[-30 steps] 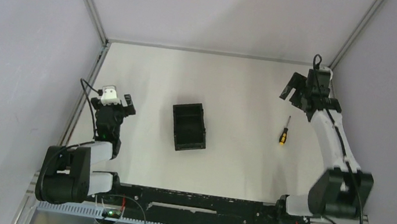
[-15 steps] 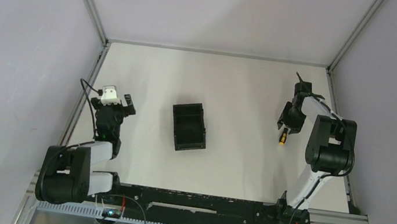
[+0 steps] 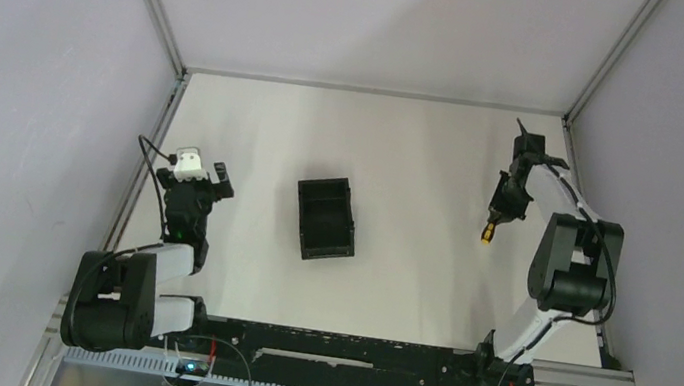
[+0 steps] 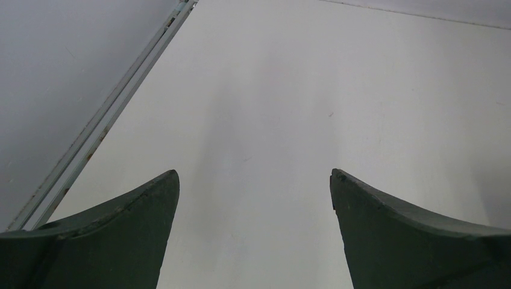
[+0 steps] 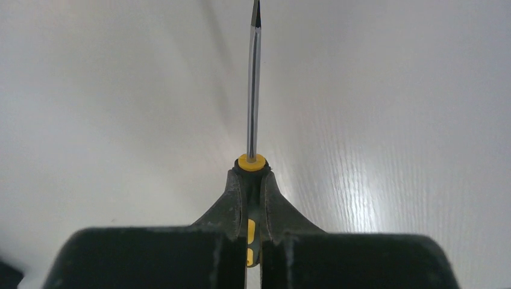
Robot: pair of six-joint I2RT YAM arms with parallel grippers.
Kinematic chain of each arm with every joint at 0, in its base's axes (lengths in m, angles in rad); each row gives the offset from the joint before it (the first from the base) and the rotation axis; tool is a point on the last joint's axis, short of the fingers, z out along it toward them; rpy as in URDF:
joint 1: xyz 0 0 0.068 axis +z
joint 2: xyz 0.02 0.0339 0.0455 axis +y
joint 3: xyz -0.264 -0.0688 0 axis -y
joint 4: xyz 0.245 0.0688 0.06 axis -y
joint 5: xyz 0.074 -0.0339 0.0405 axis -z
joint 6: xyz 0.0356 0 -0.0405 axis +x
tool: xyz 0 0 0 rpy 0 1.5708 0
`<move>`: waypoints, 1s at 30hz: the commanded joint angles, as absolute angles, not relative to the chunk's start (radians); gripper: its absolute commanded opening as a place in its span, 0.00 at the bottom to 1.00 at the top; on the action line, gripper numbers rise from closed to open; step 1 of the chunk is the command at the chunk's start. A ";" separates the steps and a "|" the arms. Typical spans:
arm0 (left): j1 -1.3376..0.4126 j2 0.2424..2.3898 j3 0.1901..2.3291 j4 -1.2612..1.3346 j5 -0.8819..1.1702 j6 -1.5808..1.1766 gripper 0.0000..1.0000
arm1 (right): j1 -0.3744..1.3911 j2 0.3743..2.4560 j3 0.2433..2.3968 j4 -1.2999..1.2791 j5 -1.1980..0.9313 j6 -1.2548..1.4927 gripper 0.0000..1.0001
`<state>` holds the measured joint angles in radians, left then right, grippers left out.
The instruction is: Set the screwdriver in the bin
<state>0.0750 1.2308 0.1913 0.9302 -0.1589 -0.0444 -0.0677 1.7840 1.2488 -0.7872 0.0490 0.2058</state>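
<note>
The screwdriver (image 5: 253, 90) has a thin metal shaft and a yellow and black handle. My right gripper (image 5: 250, 180) is shut on the handle, with the shaft sticking out ahead of the fingertips over the white table. From above, the right gripper (image 3: 505, 202) is at the right side of the table and the yellow end of the screwdriver (image 3: 486, 237) pokes out below it. The bin (image 3: 299, 215), a small black tray, sits mid-table, well left of the screwdriver. My left gripper (image 4: 254, 174) is open over bare table, and from above the left gripper (image 3: 211, 180) is at the middle of the left side.
Metal frame rails (image 3: 152, 151) run along the left, back and right edges of the white table (image 3: 414, 153), with grey walls behind them. A black base rail (image 3: 337, 346) with cables crosses the near edge.
My right arm swung down from the back right corner onto the screwdriver and its jaws went from open to shut on the handle. The left arm and bin stayed still.
</note>
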 commanded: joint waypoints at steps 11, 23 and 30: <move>0.069 1.230 0.238 0.956 -0.170 -0.031 1.00 | 0.285 1.606 1.612 -1.102 0.099 0.252 0.00; 0.069 1.230 0.238 0.956 -0.171 -0.030 1.00 | 0.833 1.975 2.169 -1.194 0.066 0.205 0.00; 0.069 1.230 0.238 0.956 -0.171 -0.031 1.00 | 0.920 2.019 2.080 -1.081 0.070 0.127 0.00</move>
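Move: My right hand already holds the screwdriver by its handle, shaft pointing forward, just clear of the table. The bin it has to reach stands about 39 cm to this hand's left and some 3 cm back, its middle perhaps 2 cm lower than my fingers. From my idle left hand the bin lies roughly 30 cm to the right, about 3 cm back and some 8 cm down. Between screwdriver and bin the table is bare. I lift the screwdriver fast with my right hand, mostly straight up at first, then sweep it about 39 cm left across the empty table to above the bin, easing back a little and slowing near the end, some 16 cm higher than I began. On the way I turn the hand some 55 degrees counter-clockwise and keep the handle pinched in shut fingers. ##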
